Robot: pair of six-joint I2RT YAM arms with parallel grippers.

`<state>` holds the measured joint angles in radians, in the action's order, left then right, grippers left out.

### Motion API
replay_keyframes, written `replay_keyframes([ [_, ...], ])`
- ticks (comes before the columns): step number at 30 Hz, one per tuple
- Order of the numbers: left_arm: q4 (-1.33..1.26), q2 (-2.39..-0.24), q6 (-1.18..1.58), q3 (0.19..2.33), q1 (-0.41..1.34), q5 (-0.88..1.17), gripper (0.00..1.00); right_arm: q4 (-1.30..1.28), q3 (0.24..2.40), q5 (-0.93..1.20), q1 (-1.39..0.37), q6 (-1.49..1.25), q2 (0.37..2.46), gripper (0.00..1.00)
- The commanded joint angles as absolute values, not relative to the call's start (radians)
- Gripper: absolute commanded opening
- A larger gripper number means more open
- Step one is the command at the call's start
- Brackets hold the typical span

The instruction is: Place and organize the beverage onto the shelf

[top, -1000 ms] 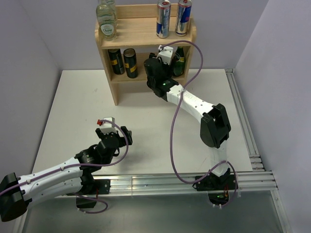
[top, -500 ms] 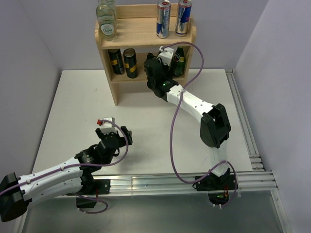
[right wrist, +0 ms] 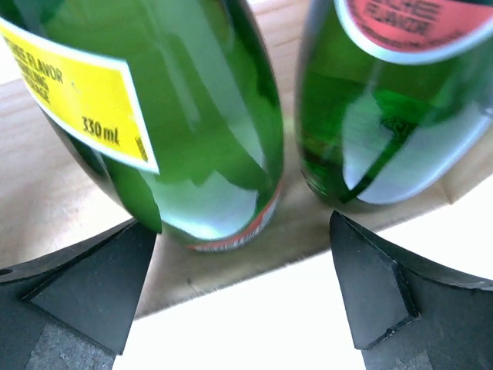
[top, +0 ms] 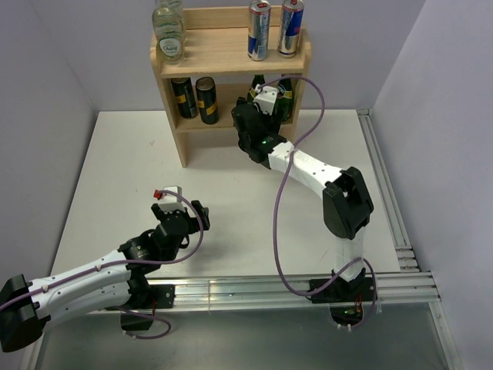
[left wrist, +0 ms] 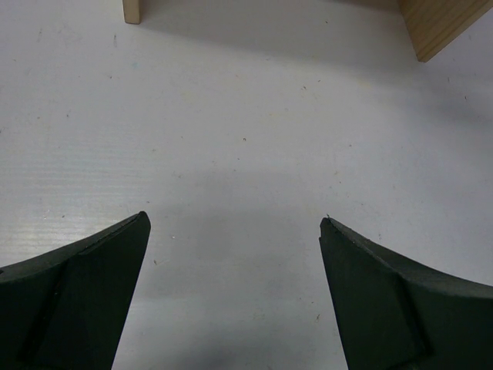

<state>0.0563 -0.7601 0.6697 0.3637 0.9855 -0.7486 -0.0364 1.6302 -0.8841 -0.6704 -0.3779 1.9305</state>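
The wooden shelf (top: 223, 52) stands at the back of the table. Two silver-and-blue cans (top: 259, 31) are on its top tier and two black-and-gold cans (top: 194, 99) on the middle tier at the left. Two green bottles (top: 285, 94) stand upright at that tier's right. My right gripper (top: 254, 108) is open just in front of them. In the right wrist view the left green bottle (right wrist: 177, 116) and the right one (right wrist: 393, 100) stand on the shelf board (right wrist: 46, 208), beyond my open right gripper (right wrist: 240, 231), which holds nothing. My left gripper (top: 199, 213) is open and empty over the table (left wrist: 246, 116).
Clear glass bottles (top: 168, 35) stand at the left of the top tier. The shelf's two front feet (left wrist: 132, 11) show at the top of the left wrist view. A metal rail (top: 385, 200) runs along the table's right edge, with grey walls on three sides.
My right gripper has opened, letting go of the left green bottle on the middle tier, and has drawn back a little from the shelf. The left arm has not moved.
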Motion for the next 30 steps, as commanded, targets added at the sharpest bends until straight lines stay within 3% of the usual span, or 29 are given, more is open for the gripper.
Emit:
replay_keyframes([
  [1, 0.02, -0.744, 0.66, 0.357, 0.989, -0.742, 0.99, -0.035, 1.573, -0.868, -0.669, -0.394, 1.833, 1.0],
  [16, 0.023, -0.749, 0.661, 0.36, 0.989, -0.747, 0.99, -0.003, 1.265, -0.649, -0.742, -0.397, 1.648, 1.0],
  [25, 0.041, -0.768, 0.661, 0.394, 0.989, -0.749, 0.99, -0.129, 0.976, -0.586, -0.949, -0.536, 1.287, 1.0],
  [30, 0.198, -0.744, 0.687, 0.544, 1.009, -0.712, 0.99, -0.293, 0.878, -0.715, -1.115, -0.595, 0.987, 1.0],
])
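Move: The green bottle just set on the middle shelf stands upright between the right hand's open fingers, its middle roughly 3 cm ahead, 1 cm left and 4 cm higher. The second green bottle is some 6 cm to the hand's right and 3 cm ahead. The nearer black can stands about 15 cm left and 3 cm ahead, slightly higher than the hand. From the idle left hand, the just-placed bottle lies about 29 cm ahead, 20 cm right and 15 cm up. The just-placed green bottle is left on the shelf as the right hand backs away, fingers staying wide open. The hand eases back about 5 cm, then pulls away much faster for some 25 cm in all, dipping about 5 cm before climbing nearly to its starting height, while turning some 30 degrees counter-clockwise out over the open table. ##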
